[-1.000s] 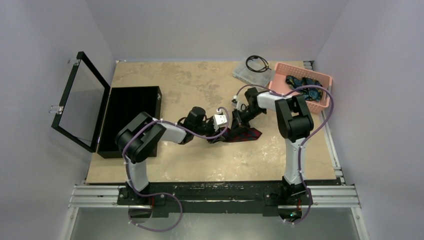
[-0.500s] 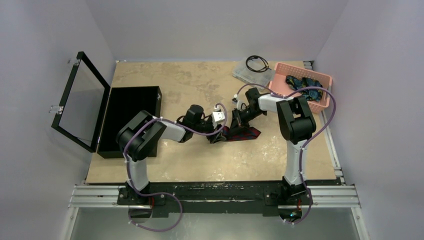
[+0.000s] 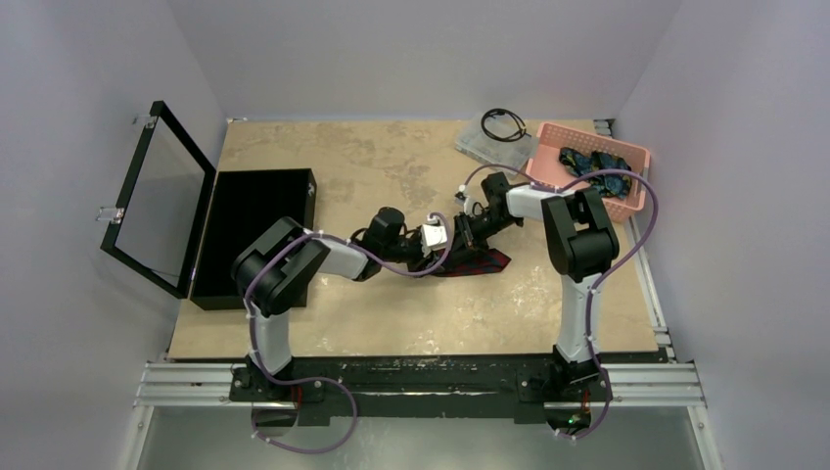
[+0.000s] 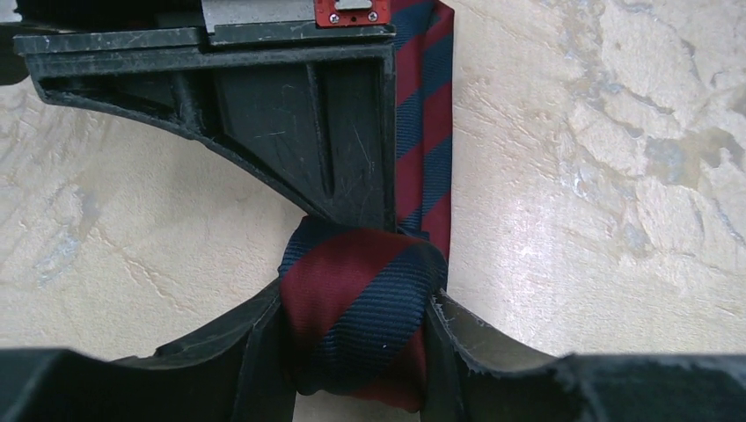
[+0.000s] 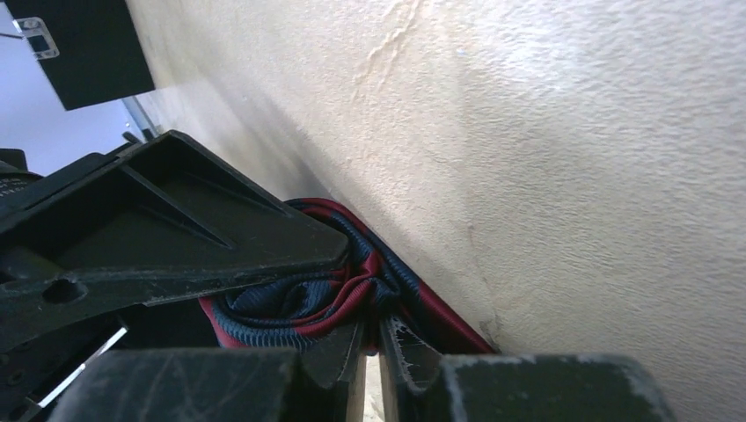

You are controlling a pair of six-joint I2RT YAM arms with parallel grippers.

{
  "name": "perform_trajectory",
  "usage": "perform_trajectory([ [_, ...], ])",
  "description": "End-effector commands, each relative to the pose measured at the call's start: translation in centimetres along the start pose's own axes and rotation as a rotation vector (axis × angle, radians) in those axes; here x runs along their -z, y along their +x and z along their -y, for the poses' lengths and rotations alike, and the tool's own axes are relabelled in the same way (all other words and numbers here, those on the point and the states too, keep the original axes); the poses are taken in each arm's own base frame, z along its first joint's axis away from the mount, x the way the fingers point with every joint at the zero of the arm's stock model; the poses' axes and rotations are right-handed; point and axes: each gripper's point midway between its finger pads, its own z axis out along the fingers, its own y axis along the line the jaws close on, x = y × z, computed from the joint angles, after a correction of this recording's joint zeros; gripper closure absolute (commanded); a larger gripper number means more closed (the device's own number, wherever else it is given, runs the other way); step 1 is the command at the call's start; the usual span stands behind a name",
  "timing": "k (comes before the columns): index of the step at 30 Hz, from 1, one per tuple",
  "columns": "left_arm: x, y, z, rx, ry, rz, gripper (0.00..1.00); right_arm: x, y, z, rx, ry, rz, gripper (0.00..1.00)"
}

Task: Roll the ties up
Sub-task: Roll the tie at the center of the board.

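Note:
A maroon tie with navy diagonal stripes (image 3: 480, 262) lies mid-table, one end rolled up. In the left wrist view my left gripper (image 4: 356, 330) is shut on that roll (image 4: 361, 308), a finger against each side, while the flat strip (image 4: 427, 114) runs away beneath the right gripper's black finger (image 4: 290, 114). My right gripper (image 5: 374, 347) is almost shut, against a fold of the same tie (image 5: 308, 303) at the roll's edge. From above, the left gripper (image 3: 434, 257) and right gripper (image 3: 458, 238) meet over the tie. Dark blue ties (image 3: 592, 160) lie in the pink basket (image 3: 597, 137).
An open black case (image 3: 256, 211) with its raised lid (image 3: 161, 201) stands at the left. A clear tray (image 3: 484, 147) with a coiled black cable (image 3: 504, 124) sits at the back, beside the basket. Purple cables loop along both arms.
The left wrist shifted slightly back and then forward to the right again over the roll. The right arm and the tie have barely moved.

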Motion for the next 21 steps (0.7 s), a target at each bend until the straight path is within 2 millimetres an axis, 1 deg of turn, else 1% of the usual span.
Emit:
perform_trajectory([
  [1,0.4,1.9,1.4,-0.06,0.003,-0.132,0.79,-0.7,-2.3,4.8,0.141,0.204,0.059,0.82],
  [3,1.1,2.6,1.5,-0.068,-0.009,-0.188,0.8,0.9,-2.9,3.8,0.182,0.196,0.073,0.72],
  [5,1.8,3.6,1.8,-0.055,-0.008,-0.248,0.8,3.2,-3.2,3.0,0.183,0.179,0.101,0.61],
  [6,2.0,3.9,1.9,-0.051,-0.006,-0.271,0.8,4.1,-3.0,2.9,0.178,0.174,0.102,0.57],
  [7,2.2,4.3,2.0,-0.055,-0.004,-0.289,0.8,5.0,-2.8,2.8,0.174,0.169,0.1,0.54],
  [9,2.3,4.9,2.0,-0.076,-0.006,-0.324,0.8,6.4,-2.1,2.5,0.171,0.154,0.098,0.52],
  [11,2.2,5.1,1.8,-0.082,-0.007,-0.351,0.8,7.4,-1.4,1.7,0.169,0.126,0.101,0.48],
  [13,1.9,5.2,1.9,-0.093,0.0,-0.369,0.8,7.8,-0.9,0.5,0.173,0.09,0.103,0.45],
  [16,1.6,5.5,2.0,-0.094,0.006,-0.389,0.8,7.5,-0.6,-1.9,0.145,-0.005,0.124,0.4],
  [18,1.4,5.6,2.0,-0.092,0.014,-0.405,0.8,6.7,-0.7,-2.9,0.132,-0.051,0.127,0.41],
  [21,1.4,5.7,2.1,-0.089,0.027,-0.421,0.79,5.3,-0.5,-3.7,0.141,-0.096,0.108,0.43],
])
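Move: The right hand, closed and low at the tie roll's right side, has the roll's middle about 2 cm to its left and 1 cm above, level fore and aft. The flat tail's end lies some 10 cm to its right, level fore and aft and 1 cm below; the clear plastic case is around 24 cm ahead and 8 cm right, at table height. The left hand already holds the tie roll right at its finger pads. The right fingers open off the roll, backing up, right and forward some 7 cm; the left keeps its pinch, rolling 15 degrees. ##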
